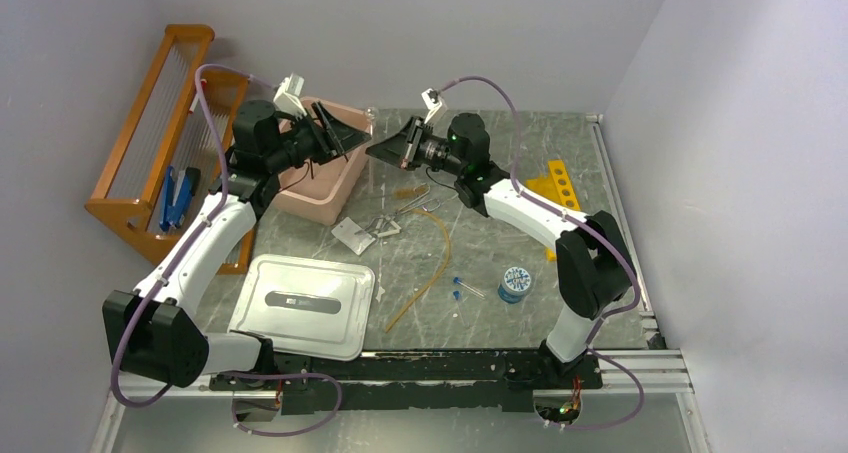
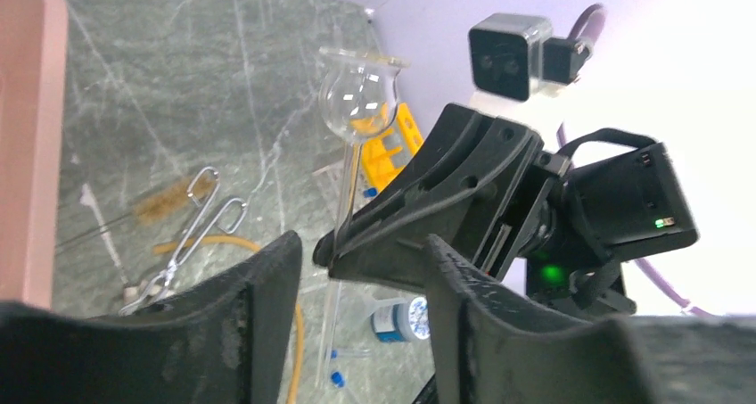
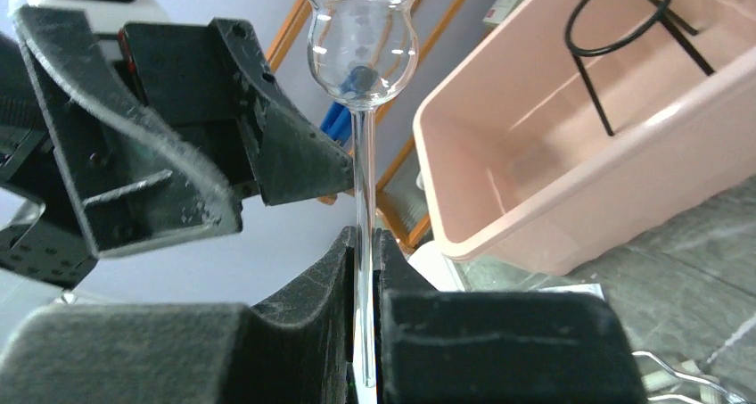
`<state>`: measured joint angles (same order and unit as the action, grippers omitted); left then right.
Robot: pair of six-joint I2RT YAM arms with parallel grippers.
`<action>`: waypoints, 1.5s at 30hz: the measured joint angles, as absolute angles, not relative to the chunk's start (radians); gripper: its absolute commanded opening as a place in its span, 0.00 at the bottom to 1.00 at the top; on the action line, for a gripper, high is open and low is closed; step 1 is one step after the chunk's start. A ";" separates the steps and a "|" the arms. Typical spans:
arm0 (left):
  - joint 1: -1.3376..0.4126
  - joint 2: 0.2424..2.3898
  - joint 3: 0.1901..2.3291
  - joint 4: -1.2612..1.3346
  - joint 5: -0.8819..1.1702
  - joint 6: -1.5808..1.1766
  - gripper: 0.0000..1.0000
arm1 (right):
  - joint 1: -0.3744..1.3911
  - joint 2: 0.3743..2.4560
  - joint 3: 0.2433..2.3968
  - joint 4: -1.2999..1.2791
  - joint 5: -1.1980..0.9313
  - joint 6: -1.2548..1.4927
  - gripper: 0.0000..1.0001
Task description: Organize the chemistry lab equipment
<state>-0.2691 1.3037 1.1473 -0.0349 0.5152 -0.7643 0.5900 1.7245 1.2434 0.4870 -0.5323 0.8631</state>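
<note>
My right gripper is shut on the thin stem of a clear glass thistle tube, which stands upright with its bulb on top. In the top view this gripper hangs next to the pink tub. My left gripper faces it from close by, over the tub's rim, jaws open. The glass stem shows in the gap between its fingers and touches neither. A black tripod ring stands inside the tub. On the table lie a tan rubber tube, a square gauze, blue-capped vials and a yellow rack.
A white lid lies at the front left. An orange wooden rack stands along the left wall. A round blue-and-white jar sits at the front right. Wire tongs and a brush lie mid-table.
</note>
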 measured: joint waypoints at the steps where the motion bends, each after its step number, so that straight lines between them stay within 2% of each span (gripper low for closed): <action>1: -0.269 1.304 1.147 -0.028 0.516 -0.765 0.50 | 0.591 1.724 1.245 0.492 -0.544 0.859 0.00; 16: -0.267 1.308 1.138 0.080 0.552 -0.787 0.20 | 0.618 1.724 1.285 0.535 -0.639 0.841 0.00; 19: -0.267 1.309 1.135 0.080 0.558 -0.763 0.07 | 0.619 1.724 1.288 0.535 -0.642 0.841 0.01; 20: -0.267 1.310 1.135 0.080 0.560 -0.755 0.05 | 0.619 1.724 1.289 0.535 -0.643 0.842 0.06; 24: -0.267 1.311 1.137 0.075 0.565 -0.686 0.05 | 0.619 1.726 1.289 0.530 -0.644 0.846 0.43; 29: -0.267 1.344 1.213 -0.055 0.548 -0.512 0.05 | 0.620 1.710 1.275 0.525 -0.601 0.825 0.58; 34: -0.267 1.423 1.414 -0.278 0.472 -0.260 0.05 | 0.568 1.610 1.159 0.532 -0.530 0.817 0.60; 45: -0.268 1.629 1.594 -0.533 0.240 0.106 0.05 | 0.508 1.446 1.129 0.333 -0.393 0.701 0.61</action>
<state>-0.2676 1.6287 1.5940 -0.5331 0.2401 0.1059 0.5076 1.4464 1.1286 0.3332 -0.3935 0.7010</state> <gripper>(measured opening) 0.081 0.601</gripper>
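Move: The thistle funnel stands upright in the right hand's shut fingers, its middle about 3 cm ahead of the open left fingers, 2 cm right and 5 cm lower; from the right hand those left fingers lie 3 cm back, 2 cm left, 5 cm above. The pink bin's middle is roughly 11 cm ahead of the left hand, 12 cm left and 22 cm below; the ring stand inside is some 17 cm ahead, 10 cm left, 14 cm below. The funnel, still pinched by the right fingers, is carried about 3 cm back and 3 cm up, slightly left, into the left fingers, which close on its stem below the bowl. The right fingers then open and withdraw rightward about 9 cm, while the left hand carries the funnel forward some 8 cm, left 5 cm and finally down over the pink bin, rolling nearly 50 degrees so its fingers tip downward. ##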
